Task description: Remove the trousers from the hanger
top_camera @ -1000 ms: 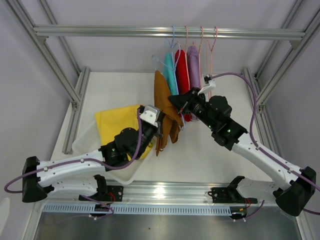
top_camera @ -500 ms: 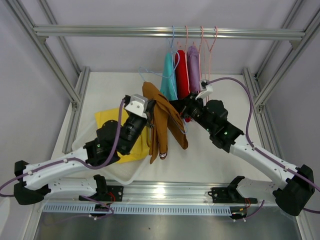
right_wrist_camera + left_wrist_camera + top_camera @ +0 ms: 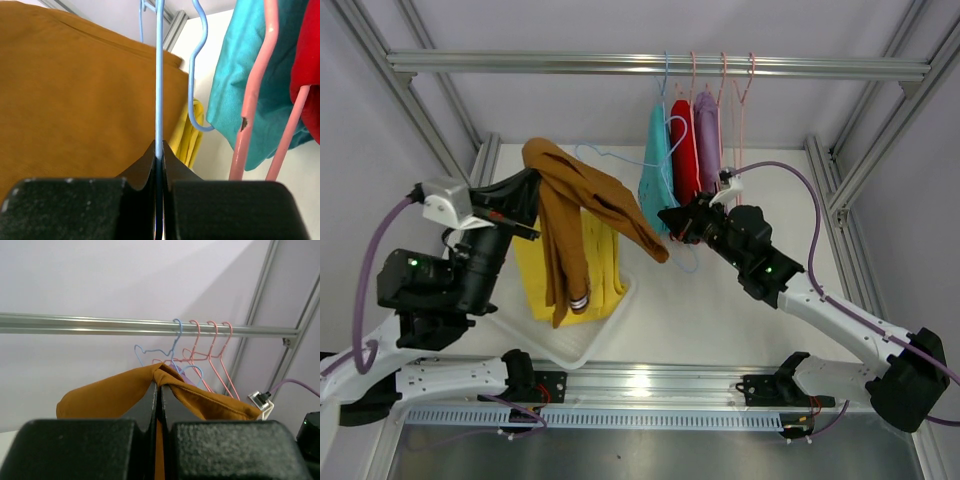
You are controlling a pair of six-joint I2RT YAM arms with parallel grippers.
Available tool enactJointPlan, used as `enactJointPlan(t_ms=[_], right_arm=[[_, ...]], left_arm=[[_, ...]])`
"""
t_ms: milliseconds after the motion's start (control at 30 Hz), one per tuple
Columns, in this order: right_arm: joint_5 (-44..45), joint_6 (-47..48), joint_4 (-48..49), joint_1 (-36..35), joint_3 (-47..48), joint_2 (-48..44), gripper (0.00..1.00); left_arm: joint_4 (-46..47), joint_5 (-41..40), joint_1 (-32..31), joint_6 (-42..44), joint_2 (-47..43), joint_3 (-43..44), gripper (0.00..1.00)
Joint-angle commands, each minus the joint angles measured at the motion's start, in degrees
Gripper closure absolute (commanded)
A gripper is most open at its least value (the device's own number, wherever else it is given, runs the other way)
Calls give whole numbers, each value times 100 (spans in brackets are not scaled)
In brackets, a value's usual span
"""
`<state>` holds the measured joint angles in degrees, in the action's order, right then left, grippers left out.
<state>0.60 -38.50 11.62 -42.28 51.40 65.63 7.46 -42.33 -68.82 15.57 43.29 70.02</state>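
My left gripper [image 3: 527, 190] [image 3: 159, 386] is shut on a fold of the brown trousers [image 3: 565, 215] [image 3: 102, 396] and holds them raised at the left. One end hangs over the tray; the other trails towards my right gripper [image 3: 670, 216] [image 3: 159, 151]. That gripper is shut on the wire of a light blue hanger [image 3: 612, 156] [image 3: 160, 75], which runs in front of the brown cloth [image 3: 75, 100]. Teal trousers [image 3: 658, 160] [image 3: 240, 85], red trousers [image 3: 684, 150] and lilac trousers [image 3: 707, 140] hang on the rail [image 3: 620, 64]. Yellow trousers [image 3: 605, 262] lie in the tray.
A white tray [image 3: 582, 350] sits on the table at the front left, under the brown cloth. Pink hangers [image 3: 738, 95] [image 3: 220, 355] hang right of the clothes. Aluminium frame posts [image 3: 430, 120] [image 3: 880, 130] stand on both sides.
My left arm has risen and swung far left with the brown trousers, drawing them away from the hanging clothes. The right gripper has stayed on the blue hanger, shifting only slightly.
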Motion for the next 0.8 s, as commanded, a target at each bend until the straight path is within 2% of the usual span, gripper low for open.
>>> enactJointPlan(t_ms=[0,300,633,767], right_arm=[[89,150,315,80,20,-111,100],[54,185,253,115,-59,-67,100],[63,176,209,124,-112,-32,100],[63,185,166,115,-121,-32,100]], left_arm=[[642,-12,26,297,-276,293,100],[818,-214,26,517,-961,12,100],[449,-311,35,412,-1586,-304,100],[422,-425,35,341,-1980,-882,100]])
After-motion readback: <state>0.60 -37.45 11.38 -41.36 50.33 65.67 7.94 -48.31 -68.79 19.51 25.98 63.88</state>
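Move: The left hand already has the brown trousers bunched high up. The white basket they are being brought to lies some 50 cm below it, about 5 cm to its left and 4 cm ahead. The folded yellow trousers in it are roughly 8 cm ahead and 3 cm left. The empty blue hanger is about 14 cm ahead, 16 cm right and 20 cm lower. From the right hand, the basket lies about 23 cm left, 6 cm back and 28 cm down. Still pinching the brown trousers in shut fingers, the left hand sweeps them away from the blue hanger, about 11 cm to the left at nearly constant height and slowing towards the end, while its wrist rolls about 10 degrees, left side dipping. The right hand keeps its grip on the hanger and stays almost in place. ##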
